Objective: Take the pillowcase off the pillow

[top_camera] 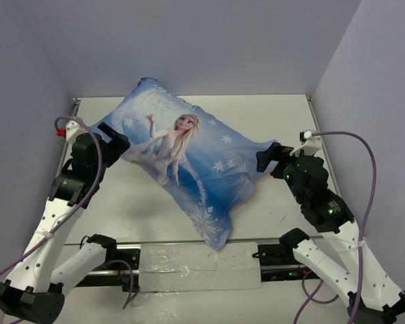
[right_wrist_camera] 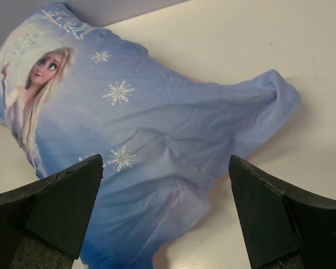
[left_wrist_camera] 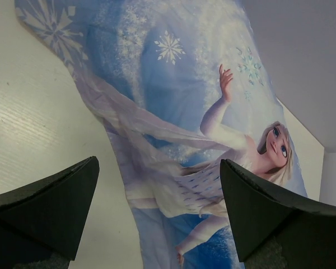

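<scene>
The blue pillowcase (top_camera: pixel 189 162) with the Elsa figure and white snowflakes lies diagonally across the table, flat and wrinkled. No pillow is inside it. My left gripper (top_camera: pixel 119 147) is open and empty at the pillowcase's left edge. In the left wrist view its jaws stand wide apart over the Elsa print (left_wrist_camera: pixel 196 179). My right gripper (top_camera: pixel 270 159) is open and empty at the right corner of the pillowcase. In the right wrist view the wrinkled blue fabric (right_wrist_camera: pixel 157 134) lies between the wide jaws, with the bunched corner (right_wrist_camera: pixel 280 95) at the upper right.
The white table (top_camera: pixel 283 121) is bounded by grey walls at the back and both sides. A clear plastic strip (top_camera: pixel 196 260) runs along the near edge between the arm bases. The pillowcase's lower corner (top_camera: pixel 216 239) reaches near that strip.
</scene>
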### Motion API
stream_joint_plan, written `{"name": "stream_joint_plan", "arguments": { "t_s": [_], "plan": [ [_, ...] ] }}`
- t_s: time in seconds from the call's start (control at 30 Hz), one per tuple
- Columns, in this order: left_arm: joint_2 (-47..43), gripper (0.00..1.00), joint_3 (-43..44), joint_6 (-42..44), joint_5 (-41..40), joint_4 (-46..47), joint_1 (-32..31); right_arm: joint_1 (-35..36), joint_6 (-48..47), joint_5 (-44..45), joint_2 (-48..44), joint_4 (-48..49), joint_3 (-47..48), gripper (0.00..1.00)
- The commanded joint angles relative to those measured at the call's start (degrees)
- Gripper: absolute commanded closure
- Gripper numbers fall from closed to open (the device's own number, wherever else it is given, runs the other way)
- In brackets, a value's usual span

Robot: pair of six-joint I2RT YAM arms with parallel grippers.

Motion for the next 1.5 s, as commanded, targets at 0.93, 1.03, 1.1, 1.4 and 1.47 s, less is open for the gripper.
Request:
{"name": "stream_joint_plan", "arguments": {
  "t_s": [0.93,1.03,1.1,1.4,1.47],
  "plan": [
    [4.01,0.01,-0.68,-8.58,-6.06,-4.22,-0.22,45.09,16.47,-0.66,28.81,12.14,-13.94,0.0],
    [3.84,0.01,-0.86,-8.66,-6.59,-4.66,-0.22,45.09,15.85,3.57,35.14,10.65,-11.21,0.0],
    [3.75,0.01,-0.77,-8.57,-6.59,-5.1,-0.22,45.0,14.8,4.97,39.01,11.61,-9.8,0.09],
    [1.46,0.01,-3.23,-9.98,-6.06,-4.58,-0.13,43.6,10.51,23.18,29.19,11.42,2.58,1.0],
    [0.76,0.01,-4.63,-9.89,-5.1,-2.91,-0.13,42.2,8.39,22.65,25.49,13.62,6.43,1.0]
  ]
}}
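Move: The pillowcase's near corner lies about 12 cm back, 17 cm left and 24 cm below the open right hand. Its right corner is some 17 cm ahead and 6 cm right of that hand, and the printed figure's face about 22 cm ahead and 26 cm left, both well below it. From the left hand, the near corner is roughly 18 cm back, 32 cm right and 23 cm down. Right hand sinks about 24 cm, left and back, pinches the near corner, lifts forward; left hand sinks 5 cm. ##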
